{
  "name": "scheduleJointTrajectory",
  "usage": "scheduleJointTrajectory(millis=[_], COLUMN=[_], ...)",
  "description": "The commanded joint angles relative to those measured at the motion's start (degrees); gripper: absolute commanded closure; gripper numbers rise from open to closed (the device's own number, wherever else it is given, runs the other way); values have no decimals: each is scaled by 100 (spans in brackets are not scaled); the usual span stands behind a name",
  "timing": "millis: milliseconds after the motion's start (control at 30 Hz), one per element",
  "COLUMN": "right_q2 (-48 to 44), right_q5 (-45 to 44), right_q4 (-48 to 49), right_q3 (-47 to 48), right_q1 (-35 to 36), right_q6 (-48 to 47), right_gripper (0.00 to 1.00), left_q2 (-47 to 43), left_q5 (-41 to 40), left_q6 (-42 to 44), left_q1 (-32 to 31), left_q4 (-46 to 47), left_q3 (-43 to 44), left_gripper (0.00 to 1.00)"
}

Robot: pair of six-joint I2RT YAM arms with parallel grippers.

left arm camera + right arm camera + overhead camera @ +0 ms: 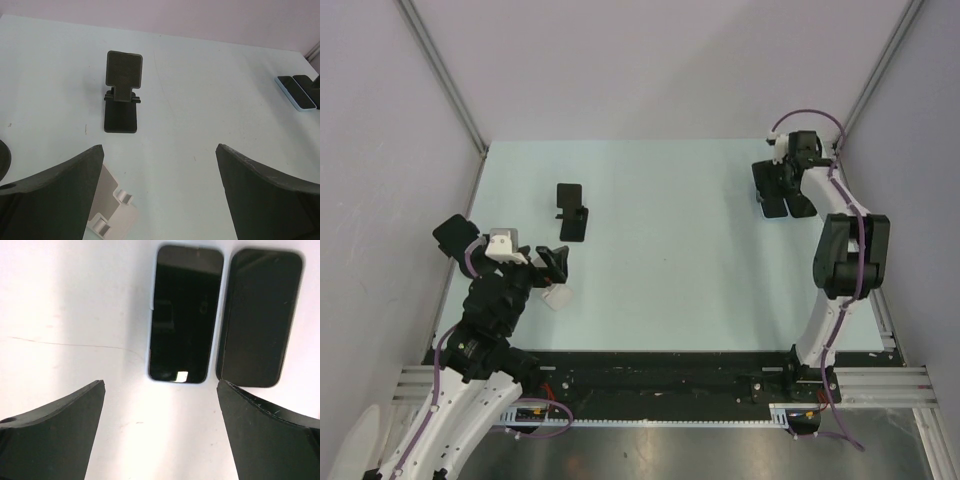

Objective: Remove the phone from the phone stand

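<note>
A black phone stand (pixel 572 212) (pixel 122 92) stands upright at the left middle of the table, with nothing on its cradle. Two phones lie flat, side by side, at the far right: one in a light blue case (pixel 185 315) (pixel 295 93) and a black one (pixel 260 317) (pixel 305 89). My right gripper (pixel 160 430) (pixel 782 183) hovers just short of them, open, nothing between its fingers. My left gripper (pixel 160 195) (pixel 555 265) is open and empty, short of the black stand.
A white phone stand (pixel 107 215) (pixel 557 297) stands unfolded on the table by my left gripper's left finger. Grey walls close in the table (pixel 670 270) on the left, back and right.
</note>
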State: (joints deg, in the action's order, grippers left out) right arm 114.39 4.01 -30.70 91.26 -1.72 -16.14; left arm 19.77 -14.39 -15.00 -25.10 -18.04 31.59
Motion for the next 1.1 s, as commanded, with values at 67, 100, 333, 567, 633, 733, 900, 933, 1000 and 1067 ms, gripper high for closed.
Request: scheduleJointTrajectory(millis=[67,100,333,567,633,733,900,933,1000,1067], right_q2=[-1874,-2085,-3141,-3721,-4063,-4556,-5084,-5189,-5251,-5260], right_q5=[1205,1486,2181,1499,1104,613,13,-84,-93,-67], right_q4=[852,1064,978,48,-6,3,160,204,240,205], right_q3=[-503,-670,-1435,-1953,-2147,-2516,-2894,-3008,-3105,-3193], right_q1=[-327,-425,-619,-497,-400,-119,531,610,742,752], right_q6=[1584,1910,2476,2423,2388,2169,2230,2238,2194,2194], right_gripper=[0,0,0,0,0,0,0,0,0,0], left_q2=[-105,-148,-613,-423,-194,342,1421,1529,1801,2196], left_q5=[-510,-677,-1910,-1988,-2215,-2279,-2322,-2322,-2287,-2278], left_q6=[-204,-266,-777,-530,-652,-819,-1127,-1275,-1486,-1593], left_q1=[14,14,14,23,23,32,49,67,111,198], left_q4=[205,222,196,47,-41,-182,-358,-384,-393,-393], left_q3=[-48,-48,-136,-268,-224,-127,145,171,242,329], left_gripper=[0,0,0,0,0,0,0,0,0,0])
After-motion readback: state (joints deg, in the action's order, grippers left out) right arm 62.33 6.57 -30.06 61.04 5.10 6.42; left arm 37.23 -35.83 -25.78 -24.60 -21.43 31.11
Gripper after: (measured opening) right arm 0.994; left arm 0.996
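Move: The white-edged phone just laid down lies about 4 cm ahead of the right hand, 2 cm to its right and 7 cm below. The black phone lies beside it, some 9 cm farther right. From the left hand, the emptied white stand is about 4 cm ahead, 3 cm left and 20 cm below. The black stand is 22 cm ahead and 1 cm left; the round-based stand is 10 cm ahead and 23 cm left. Open right hand rises, then backs some 16 cm off the phones; left shifts left, sinks towards white stand. ##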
